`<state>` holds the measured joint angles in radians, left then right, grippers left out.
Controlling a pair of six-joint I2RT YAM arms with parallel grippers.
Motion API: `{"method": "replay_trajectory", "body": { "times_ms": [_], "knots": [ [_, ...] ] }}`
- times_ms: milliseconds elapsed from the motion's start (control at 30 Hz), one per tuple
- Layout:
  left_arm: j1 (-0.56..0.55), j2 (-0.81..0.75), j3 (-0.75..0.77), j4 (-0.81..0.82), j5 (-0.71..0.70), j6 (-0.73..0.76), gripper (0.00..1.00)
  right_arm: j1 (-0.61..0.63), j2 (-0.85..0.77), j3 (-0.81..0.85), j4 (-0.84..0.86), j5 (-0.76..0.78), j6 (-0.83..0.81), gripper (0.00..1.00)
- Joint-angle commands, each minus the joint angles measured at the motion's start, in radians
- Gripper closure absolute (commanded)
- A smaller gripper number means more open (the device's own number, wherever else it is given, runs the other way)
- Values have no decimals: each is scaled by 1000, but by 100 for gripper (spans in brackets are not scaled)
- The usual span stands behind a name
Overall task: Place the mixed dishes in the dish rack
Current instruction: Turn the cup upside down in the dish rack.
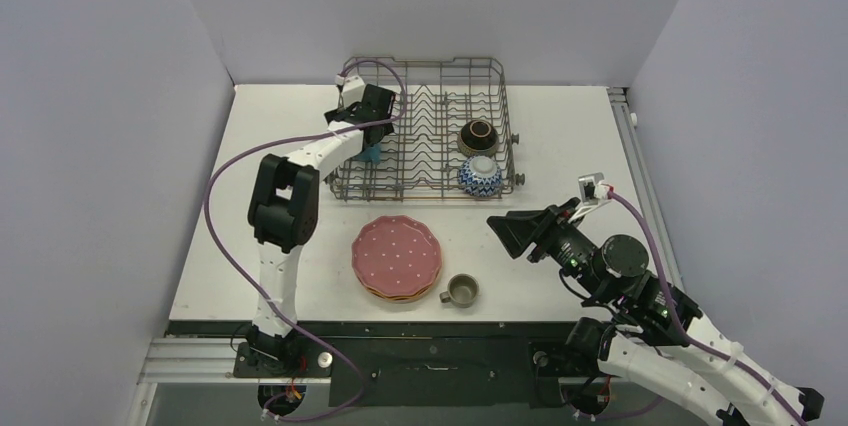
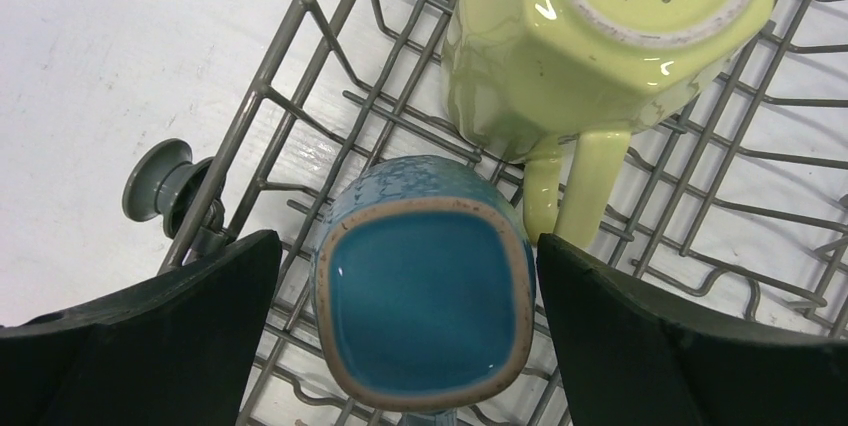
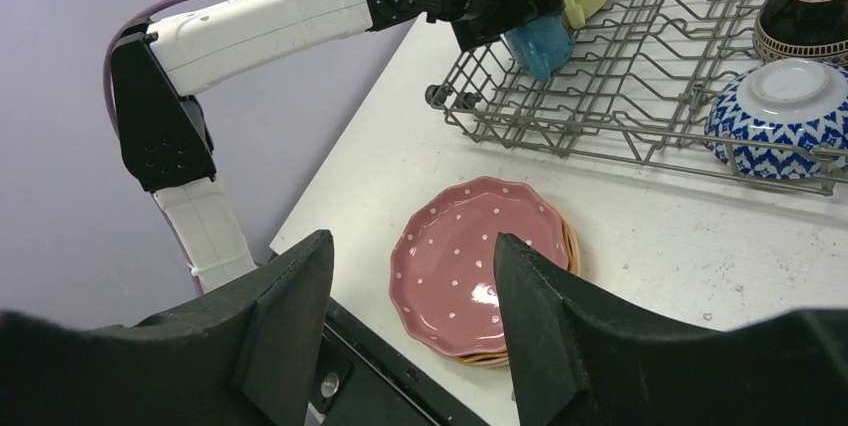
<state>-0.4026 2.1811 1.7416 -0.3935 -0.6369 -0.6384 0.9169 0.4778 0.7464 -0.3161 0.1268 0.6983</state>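
Observation:
The dish rack [image 1: 425, 192] stands at the back of the table. In its left end a blue mug [image 2: 425, 291] sits bottom up, and a yellow mug [image 2: 600, 26] lies bottom up just beyond it. My left gripper [image 2: 408, 246] is open around the blue mug, with a gap on each side. A dark brown bowl [image 1: 478, 136] and a blue-white bowl [image 1: 480, 176] rest upside down at the rack's right end. A pink dotted plate [image 1: 397, 254] tops a stack in front of the rack, with a small grey-olive mug [image 1: 461, 290] beside it. My right gripper [image 3: 412, 241] hovers open and empty, right of the stack.
The rack's small grey wheel [image 2: 160, 181] sticks out on its left side. The left arm [image 3: 250, 21] reaches over the table's left part to the rack [image 3: 560, 136]. The table's near edge runs just in front of the plate stack [image 3: 480, 261].

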Motion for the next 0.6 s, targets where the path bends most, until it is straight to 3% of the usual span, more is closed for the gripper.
{"method": "replay_trajectory", "body": {
  "times_ms": [0, 567],
  "knots": [
    [7, -104, -23, 71, 12, 23, 3, -4, 11, 53, 15, 10, -11, 44],
    [-3, -340, -202, 126, 114, 70, 4, -5, 101, 129, -184, 129, -19, 43]
  ]
}}
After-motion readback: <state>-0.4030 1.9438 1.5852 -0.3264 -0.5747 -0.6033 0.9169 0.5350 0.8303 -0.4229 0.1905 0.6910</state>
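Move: The blue cup, already base-up in the dish rack near its left rail, sits between the left hand's open fingers, its middle about 1 cm ahead of the hand point and 3 cm below. The yellow cup stands roughly 10 cm beyond the blue cup and a little to its right; the black bowl lies some 26 cm right of this hand and 2 cm ahead. From the right hand the blue cup is about 32 cm ahead, 27 cm left and 24 cm lower. The blue cup is left behind as the left hand, fingers already wide open and staying so, lifts away from around it: slowly at first, then faster, about 7 cm up with some 2 cm back towards the base. The wrist tips the fingers slightly upward as it climbs. ##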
